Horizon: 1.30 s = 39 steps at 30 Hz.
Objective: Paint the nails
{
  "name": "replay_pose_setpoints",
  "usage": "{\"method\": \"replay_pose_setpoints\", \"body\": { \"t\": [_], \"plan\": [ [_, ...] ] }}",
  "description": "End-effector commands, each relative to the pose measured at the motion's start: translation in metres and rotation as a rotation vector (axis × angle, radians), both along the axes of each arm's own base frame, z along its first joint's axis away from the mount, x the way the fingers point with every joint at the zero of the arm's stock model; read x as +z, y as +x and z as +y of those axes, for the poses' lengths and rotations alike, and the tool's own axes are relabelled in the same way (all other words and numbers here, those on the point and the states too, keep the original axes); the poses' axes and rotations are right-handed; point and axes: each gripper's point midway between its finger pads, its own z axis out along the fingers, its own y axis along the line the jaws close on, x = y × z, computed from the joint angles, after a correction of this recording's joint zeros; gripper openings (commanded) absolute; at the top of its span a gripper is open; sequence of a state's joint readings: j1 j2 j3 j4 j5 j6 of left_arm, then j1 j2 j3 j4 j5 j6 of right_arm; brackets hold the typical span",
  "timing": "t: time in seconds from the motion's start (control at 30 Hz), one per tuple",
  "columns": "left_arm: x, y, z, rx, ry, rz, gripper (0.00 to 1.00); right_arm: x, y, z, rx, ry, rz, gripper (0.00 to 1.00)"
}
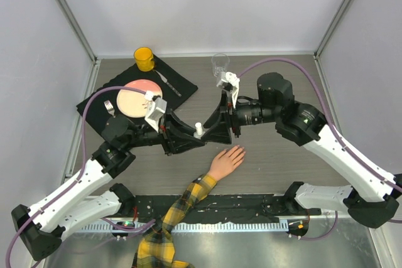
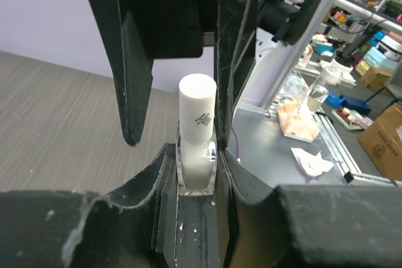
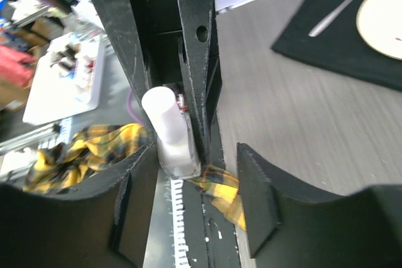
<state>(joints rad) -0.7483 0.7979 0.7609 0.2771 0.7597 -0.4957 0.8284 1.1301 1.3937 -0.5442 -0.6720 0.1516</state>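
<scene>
A small clear bottle (image 1: 198, 131) with a white cap (image 2: 197, 101) stands upright between the fingers of my left gripper (image 2: 196, 177), which is shut on its body. My right gripper (image 3: 195, 199) faces it from the right. Its jaws stand open on either side of the cap (image 3: 160, 108) and do not pinch it. Just below the two grippers, the peach mannequin hand (image 1: 226, 161) lies flat on the table with its fingers stretched out. The nails (image 1: 240, 150) at its fingertips are too small to make out. The arm wears a yellow-black plaid sleeve (image 1: 182, 202).
At the back left, a black mat (image 1: 182, 83) carries a pink plate (image 1: 139, 98), a fork (image 1: 109, 107) and a knife (image 1: 166, 81). A yellow cup (image 1: 144, 59) stands on the mat's back corner and a clear glass (image 1: 220, 64) at the back centre. A black strip (image 1: 251, 208) runs along the near edge.
</scene>
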Motion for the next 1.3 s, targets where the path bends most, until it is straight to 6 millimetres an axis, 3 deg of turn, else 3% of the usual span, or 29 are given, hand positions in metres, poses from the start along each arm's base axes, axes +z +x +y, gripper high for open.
{"method": "replay_pose_setpoints", "body": {
  "t": [0.0, 0.13, 0.37, 0.57, 0.93, 1.07, 1.1, 1.2, 1.27],
  "plan": [
    [0.040, -0.019, 0.007, -0.065, -0.114, -0.037, 0.00, 0.039, -0.013, 0.004, 0.128, 0.151, -0.105, 0.54],
    [0.040, -0.019, 0.006, -0.069, -0.111, -0.036, 0.00, 0.047, -0.014, 0.000, 0.141, 0.177, -0.117, 0.51],
    [0.039, -0.018, 0.006, -0.071, -0.104, -0.040, 0.00, 0.043, -0.012, 0.006, 0.174, 0.195, -0.083, 0.53],
    [0.036, -0.017, 0.004, -0.070, -0.092, -0.038, 0.00, 0.053, -0.013, 0.009, 0.193, 0.225, -0.076, 0.44],
    [0.040, -0.017, 0.005, -0.066, -0.098, -0.049, 0.00, 0.047, -0.012, 0.015, 0.225, 0.234, -0.043, 0.33],
    [0.040, -0.014, 0.006, -0.046, -0.098, -0.044, 0.00, 0.043, -0.011, 0.016, 0.223, 0.229, -0.031, 0.22],
    [0.041, -0.013, 0.006, -0.033, -0.098, -0.042, 0.00, 0.041, -0.012, 0.017, 0.226, 0.226, -0.026, 0.12],
    [0.047, 0.002, 0.011, 0.075, -0.108, -0.054, 0.00, 0.031, -0.010, 0.017, 0.215, 0.207, -0.021, 0.01],
    [0.053, 0.022, 0.019, 0.213, -0.100, -0.047, 0.00, 0.022, -0.003, 0.017, 0.169, 0.181, -0.024, 0.01]
  ]
}}
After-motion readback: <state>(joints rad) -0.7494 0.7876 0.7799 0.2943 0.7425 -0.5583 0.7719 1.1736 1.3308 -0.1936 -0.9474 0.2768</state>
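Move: The bottle's white cap is almost at the right hand's open fingertips, about 1 cm back, 2 cm farther left and 2 cm higher. The left hand already grips the bottle's body, with the cap some 3 cm above its grip. The mannequin hand lies far below, roughly 8 cm right of the right hand and 2 cm ahead. The pink plate is about 26 cm ahead and 27 cm left of the right hand, on the table. Upward by about 3 cm, with a smaller shift left, the right hand brings its fingers around the white cap, the fingertips tipping up some 10 degrees and swinging back about as much. They close from half open and pinch the cap. The left hand keeps its hold on the bottle, easing back and up 1 to 1.5 cm before holding nearly still. ##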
